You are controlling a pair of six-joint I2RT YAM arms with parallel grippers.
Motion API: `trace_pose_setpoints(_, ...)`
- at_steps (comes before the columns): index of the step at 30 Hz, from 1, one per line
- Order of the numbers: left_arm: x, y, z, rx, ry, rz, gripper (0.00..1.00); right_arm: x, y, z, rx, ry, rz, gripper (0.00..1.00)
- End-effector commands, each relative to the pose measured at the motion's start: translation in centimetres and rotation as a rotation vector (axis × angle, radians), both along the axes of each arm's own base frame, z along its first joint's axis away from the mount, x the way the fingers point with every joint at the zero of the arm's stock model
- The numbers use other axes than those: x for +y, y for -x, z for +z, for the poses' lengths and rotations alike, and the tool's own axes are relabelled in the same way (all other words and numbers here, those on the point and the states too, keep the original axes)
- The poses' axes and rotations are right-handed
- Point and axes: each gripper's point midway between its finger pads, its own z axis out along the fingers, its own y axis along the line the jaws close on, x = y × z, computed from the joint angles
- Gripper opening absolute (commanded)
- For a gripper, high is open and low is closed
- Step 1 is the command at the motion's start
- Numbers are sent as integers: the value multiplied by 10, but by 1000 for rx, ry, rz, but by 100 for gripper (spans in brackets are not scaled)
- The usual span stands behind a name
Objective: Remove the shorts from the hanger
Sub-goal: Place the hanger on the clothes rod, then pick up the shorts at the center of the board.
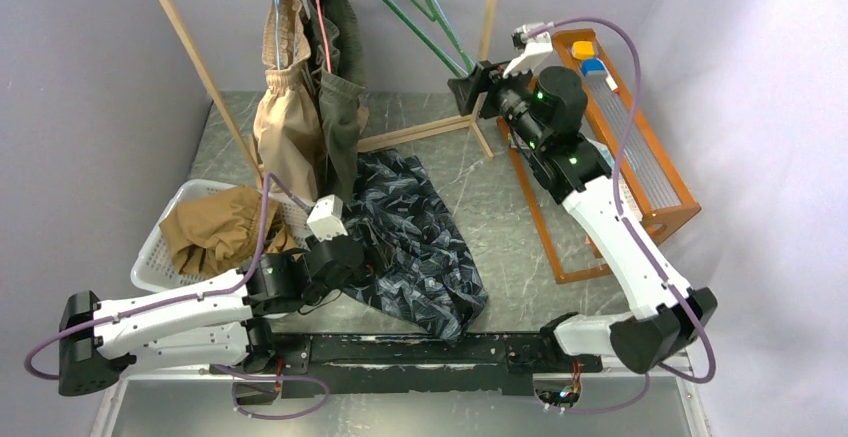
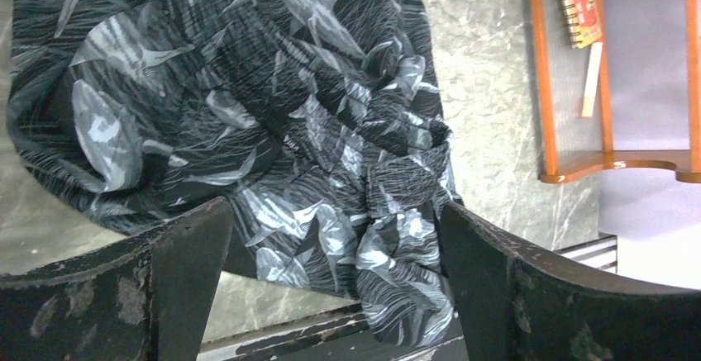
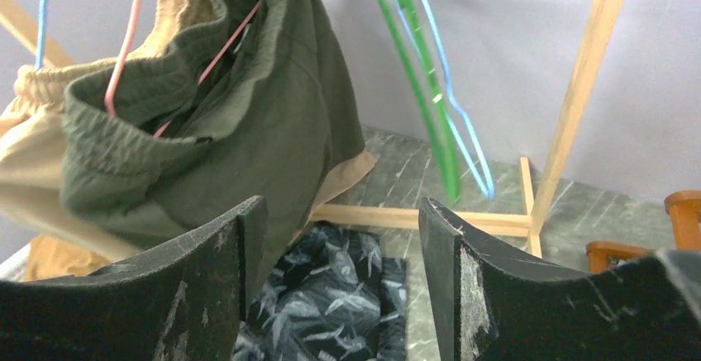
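The dark patterned shorts (image 1: 420, 237) lie crumpled on the table, off any hanger. My left gripper (image 1: 362, 257) is low at their left edge, open, with fabric (image 2: 248, 105) showing between the wide fingers (image 2: 335, 212). Olive shorts (image 1: 340, 107) hang on a pink hanger (image 3: 124, 47), and light beige shorts (image 1: 285, 117) hang beside them on a blue hanger. Tan brown shorts (image 1: 215, 232) lie in the basket. My right gripper (image 1: 468, 87) is raised beside the empty green hanger (image 1: 410, 7), open (image 3: 339, 212), with nothing between its fingers.
A wooden clothes rack (image 1: 190, 57) stands at the back, its base bar (image 3: 397, 216) on the table. A white basket (image 1: 160, 247) sits front left. An orange wooden tray (image 1: 640, 157) with small items lies at the right. A bare blue hanger (image 3: 450, 88) hangs by the green one.
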Motion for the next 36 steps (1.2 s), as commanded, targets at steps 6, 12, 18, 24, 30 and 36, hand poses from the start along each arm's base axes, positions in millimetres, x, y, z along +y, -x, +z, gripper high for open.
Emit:
trace_pose_setpoints(6,24,10,-23,60,-51,35,99,-15,70,-49,115,-60,89,71)
trace_pose_setpoints(12,20,12,-36,100,-38,53,99,-12,120,-178,434,-88,161,71)
trace_pose_setpoints(18,-2,12,-49,155,9,57,99,-3,173,-300,805,-103,262,70)
trace_pose_setpoints(24,-22,11,-60,216,36,77,99,4,191,-341,918,-129,309,71)
trace_pose_setpoints(30,-32,7,-74,300,121,186,99,15,215,-360,967,-141,447,38)
trace_pose_setpoints(36,-37,-7,-82,384,309,318,99,26,259,-359,950,-123,680,16)
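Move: The patterned black shorts lie on the table with their middle about 16 cm back, 11 cm left and 41 cm below the right hand; their near right part is some 25 cm back, straight in line sideways. The already freed green hanger is about 12 cm ahead, 8 cm left and 8 cm up, the hanging olive shorts roughly 7 cm ahead, 22 cm left and 10 cm down. From the left hand the black shorts' middle is 5 cm ahead, 7 cm right, 14 cm below. Down and back sweeps the right hand, some 37 cm lower and 23 cm nearer its base, away from the hanger to the black shorts' near right part; its fingers tip down nearly 60 degrees, swing counter-clockwise late, and mostly close just over the cloth. The left hand sinks about 8 cm towards the shorts, edging left then right, tipping further down, fingers staying wide open. ##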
